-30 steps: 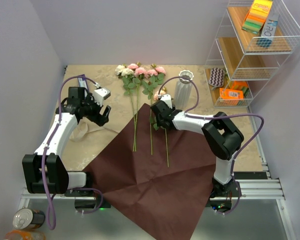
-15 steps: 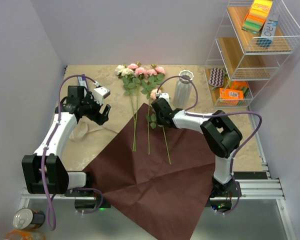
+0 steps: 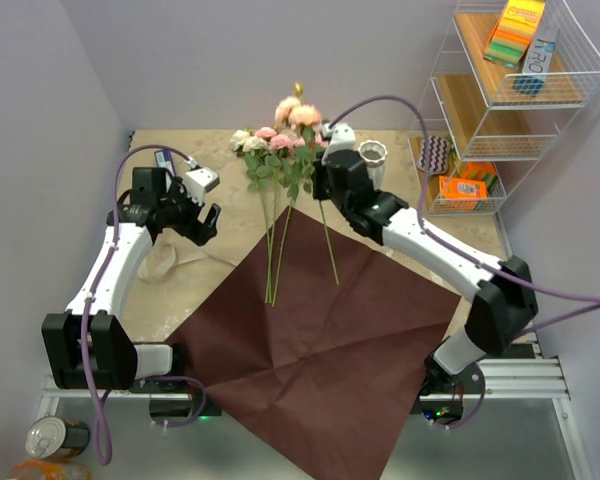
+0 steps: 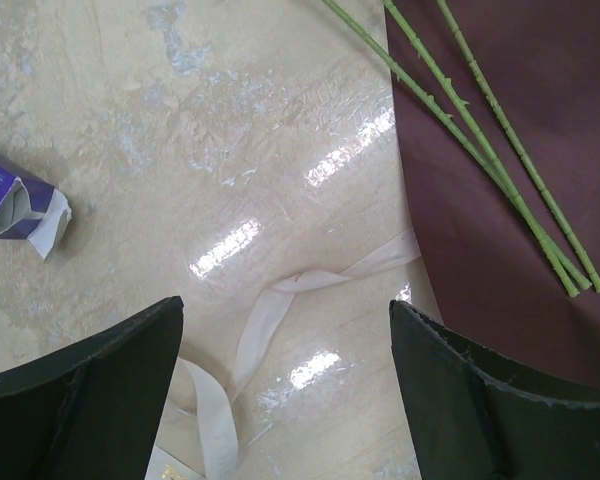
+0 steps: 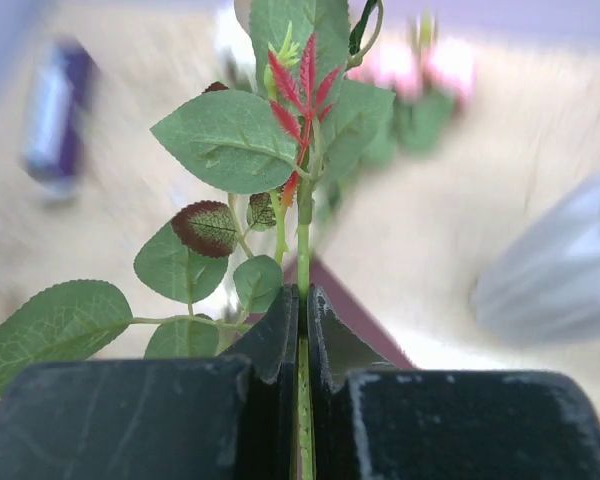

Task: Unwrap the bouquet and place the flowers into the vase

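My right gripper [image 3: 320, 182] is shut on the green stem [image 5: 302, 245] of one of the flowers, whose peach and pink blooms [image 3: 295, 110] stand raised above the table. Its stem end [image 3: 334, 280] hangs over the unfolded dark red paper [image 3: 310, 350]. The other flowers [image 3: 270, 150] lie on the table, their stems [image 4: 490, 160] reaching onto the paper. The white ribbed vase [image 3: 371, 157] stands just right of my right gripper, partly behind the arm. My left gripper [image 3: 195, 222] hovers open over the loose beige ribbon [image 4: 270, 310], with nothing between its fingers.
A wire shelf [image 3: 500, 90] with sponges and boxes fills the back right corner. A small purple carton [image 4: 15, 205] lies on the table behind the ribbon. A tin can [image 3: 55, 435] sits off the table's near left corner.
My right gripper shut on a flower stem and lifted it off the paper, up and toward the back beside the vase. The left arm has barely moved.
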Robot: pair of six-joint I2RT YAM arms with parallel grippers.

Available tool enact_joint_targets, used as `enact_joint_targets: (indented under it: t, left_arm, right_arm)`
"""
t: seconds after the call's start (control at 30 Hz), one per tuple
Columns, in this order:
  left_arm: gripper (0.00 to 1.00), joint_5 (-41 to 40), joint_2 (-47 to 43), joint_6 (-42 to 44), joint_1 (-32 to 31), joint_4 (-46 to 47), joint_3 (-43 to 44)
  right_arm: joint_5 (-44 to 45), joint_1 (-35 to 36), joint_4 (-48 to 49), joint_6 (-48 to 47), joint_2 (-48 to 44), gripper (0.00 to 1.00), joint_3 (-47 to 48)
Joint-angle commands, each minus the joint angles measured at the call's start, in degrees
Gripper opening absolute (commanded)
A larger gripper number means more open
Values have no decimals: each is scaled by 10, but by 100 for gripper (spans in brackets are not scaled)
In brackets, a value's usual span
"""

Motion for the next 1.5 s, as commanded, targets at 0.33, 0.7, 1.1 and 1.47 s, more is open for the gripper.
enact_joint_targets:
  t: [0.33, 0.7, 1.1, 1.47]
  left_arm:
    - [88, 26, -21, 12, 1, -6, 20]
    - [88, 45, 2, 14, 1, -17, 19]
    - [89, 117, 9, 48, 0, -58, 20]
    - [90, 162, 15, 95, 0, -105, 25]
  right_arm:
    - [153, -3, 372, -351, -67, 0, 124]
    - [184, -48, 605, -474, -3, 0, 172]
    - [186, -90, 692, -497, 44, 0, 182]
    - [228, -114, 753, -491, 103, 0, 138]
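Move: The right hand already holds the peach rose by its stem, and the vase stands about 7 cm ahead of this hand and 12 cm to its right, its middle some 11 cm lower. The other flowers' heads lie about 18 cm ahead and 5 cm left of the right hand; the orange box in the rack sits some 20 cm right of the vase and 3 cm farther out. From the left hand, the vase is about 13 cm ahead and 28 cm to the right. Keeping its pinch on the peach rose's stem, the right hand sweeps up some 30 cm and about 15 cm to the right, away from the flowers on the table to high over the vase, then reaches several centimetres forward and sinks slightly, while the wrist tips up about 60 degrees and swings clockwise, so that the fingers end forward and slanting upward with the stem nearer upright. The open, empty left hand drifts about 5 cm back and right towards the wrapping paper, turning a little clockwise and touching nothing. ##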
